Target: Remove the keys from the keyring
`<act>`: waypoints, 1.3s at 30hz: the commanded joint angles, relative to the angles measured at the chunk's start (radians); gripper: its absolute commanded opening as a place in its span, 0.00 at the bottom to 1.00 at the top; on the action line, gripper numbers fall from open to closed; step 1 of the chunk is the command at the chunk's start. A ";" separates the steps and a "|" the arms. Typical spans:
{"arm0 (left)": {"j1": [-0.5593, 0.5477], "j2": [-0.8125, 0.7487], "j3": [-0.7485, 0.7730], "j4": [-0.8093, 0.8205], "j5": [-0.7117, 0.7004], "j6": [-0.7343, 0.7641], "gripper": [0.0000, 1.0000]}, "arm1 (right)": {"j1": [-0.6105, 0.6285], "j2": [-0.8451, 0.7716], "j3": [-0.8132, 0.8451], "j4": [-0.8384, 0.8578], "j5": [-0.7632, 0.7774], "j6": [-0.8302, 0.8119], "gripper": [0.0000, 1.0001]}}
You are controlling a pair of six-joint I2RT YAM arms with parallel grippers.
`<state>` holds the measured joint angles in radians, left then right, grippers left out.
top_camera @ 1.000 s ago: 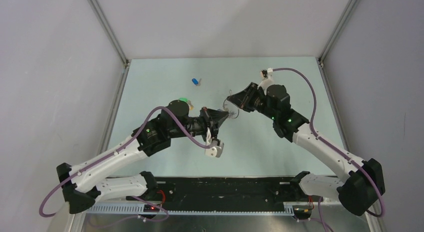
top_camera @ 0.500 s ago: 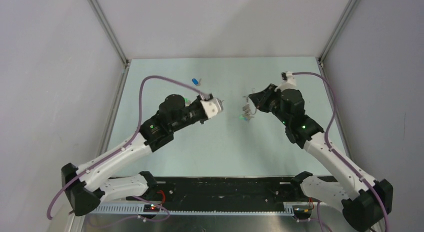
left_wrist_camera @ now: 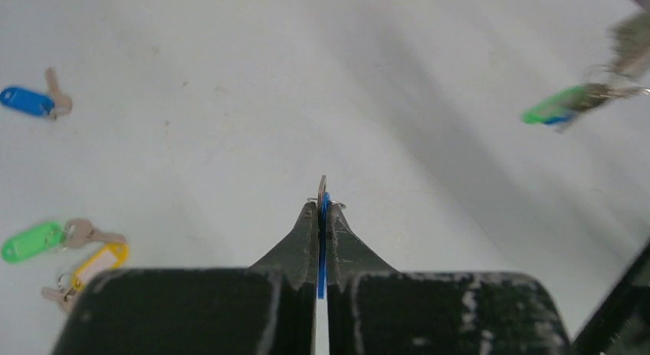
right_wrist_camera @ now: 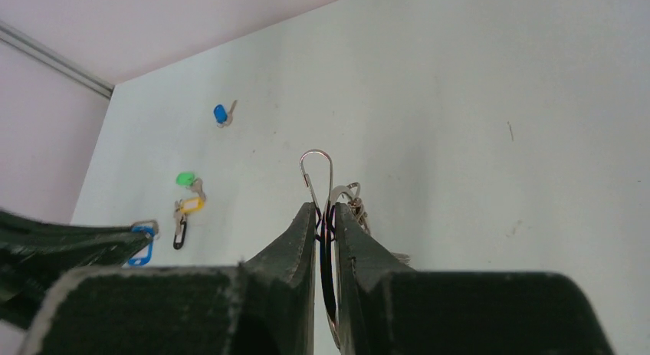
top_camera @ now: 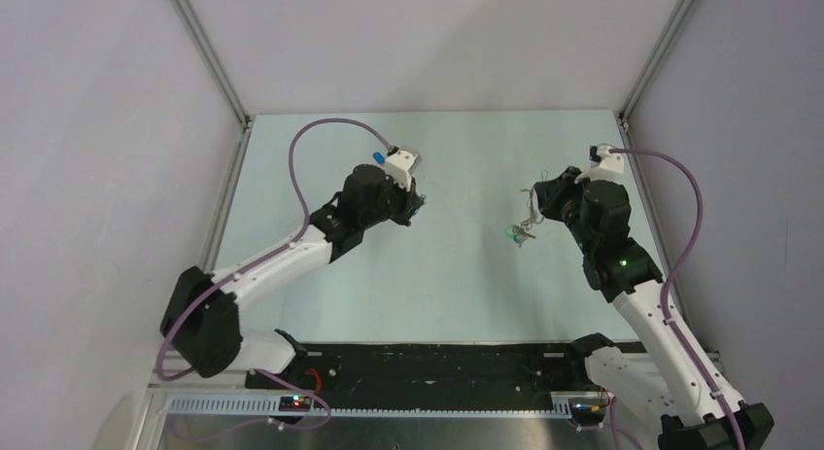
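Note:
My right gripper [right_wrist_camera: 325,217] is shut on the keyring [right_wrist_camera: 316,171], a thin silver wire loop that sticks out past its fingertips. The remaining keys [top_camera: 521,229] dangle below it at the right of the table, one with a green cap [left_wrist_camera: 553,108]. Over the left middle of the table, my left gripper [left_wrist_camera: 323,207] is shut on a blue-capped key [left_wrist_camera: 324,217] with a small ring at its tip, held apart from the keyring. The same blue-capped key [right_wrist_camera: 142,244] shows at the left of the right wrist view.
Loose on the table's left side lie a blue-capped key [left_wrist_camera: 27,100], a green-capped key [left_wrist_camera: 34,240] and a yellow-capped key with a dark tag [left_wrist_camera: 96,264]. Grey walls with metal corner posts [top_camera: 209,56] close in the table on three sides.
The two grippers were together at mid-table and have drawn apart. The left turned and came down holding the blue-capped key; the right moved right with the keyring and remaining keys.

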<state>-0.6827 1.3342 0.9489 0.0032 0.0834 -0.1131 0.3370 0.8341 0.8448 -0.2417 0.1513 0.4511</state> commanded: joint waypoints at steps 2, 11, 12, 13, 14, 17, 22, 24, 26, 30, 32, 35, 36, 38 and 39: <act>0.099 0.168 0.060 0.045 -0.035 -0.131 0.00 | -0.019 -0.047 0.011 0.013 -0.008 -0.029 0.00; 0.196 0.474 0.256 0.055 -0.016 -0.274 0.02 | -0.026 -0.053 0.049 -0.041 -0.038 -0.021 0.00; 0.214 0.484 0.265 0.057 -0.016 -0.284 0.03 | -0.027 -0.053 0.049 -0.044 -0.039 -0.018 0.00; 0.221 0.496 0.278 0.058 -0.018 -0.285 0.07 | -0.026 -0.051 0.050 -0.044 -0.040 -0.015 0.00; 0.229 0.496 0.283 0.058 -0.019 -0.287 0.12 | -0.026 -0.048 0.050 -0.041 -0.042 -0.014 0.00; 0.231 0.444 0.269 0.059 -0.008 -0.283 0.88 | -0.026 -0.048 0.050 -0.030 -0.055 -0.016 0.00; 0.198 0.251 0.157 0.105 0.023 -0.207 1.00 | -0.026 -0.034 0.050 0.039 -0.214 -0.050 0.00; 0.170 0.156 0.106 0.122 0.034 -0.144 1.00 | -0.026 -0.019 0.050 0.089 -0.348 -0.054 0.00; 0.139 0.071 0.063 0.141 0.056 -0.087 1.00 | -0.026 -0.004 0.050 0.145 -0.477 -0.042 0.00; 0.076 -0.085 -0.045 0.267 0.230 0.015 1.00 | 0.011 0.020 0.051 0.276 -0.640 -0.028 0.00; 0.042 -0.158 -0.119 0.371 0.319 0.049 1.00 | 0.057 0.021 0.065 0.310 -0.656 -0.055 0.00; 0.003 -0.227 -0.250 0.519 0.399 0.104 1.00 | 0.149 0.033 0.101 0.326 -0.650 -0.106 0.00; 0.002 -0.253 -0.272 0.542 0.407 0.108 1.00 | 0.164 0.036 0.123 0.328 -0.655 -0.116 0.00; -0.001 -0.286 -0.355 0.621 0.412 0.111 1.00 | 0.198 0.047 0.153 0.354 -0.669 -0.112 0.00; -0.001 -0.296 -0.373 0.642 0.414 0.123 1.00 | 0.214 0.052 0.162 0.364 -0.674 -0.102 0.00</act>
<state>-0.6815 1.0832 0.6727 0.4599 0.4206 -0.0692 0.5014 0.8818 0.9054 -0.0223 -0.4603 0.3733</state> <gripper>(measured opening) 0.995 0.139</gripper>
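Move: The spot for the freed blue-tagged key lies about 12 cm ahead of the left hand, 4 cm left and 12 cm below. On the table near that spot, the green-tagged key is some 12 cm left of it and 1 cm farther out, the yellow-tagged one 10 cm left and 3 cm nearer, another blue-tagged key 7 cm left and 12 cm farther. From the right hand, the meeting place over mid-table is roughly 17 cm left, 7 cm back and 6 cm higher. The freed blue-tagged key, still pinched by the left hand, goes about 12 cm forward and 11 cm down, drifting left, and is released as the fingers open wide; that hand then draws back and up nearly 20 cm each, fingertips tilting up and turning clockwise. The keyring, still gripped by the right hand, first barely moves, then swings some 14 cm left, up and back, turning about 45 degrees counter-clockwise towards the open left gripper. ##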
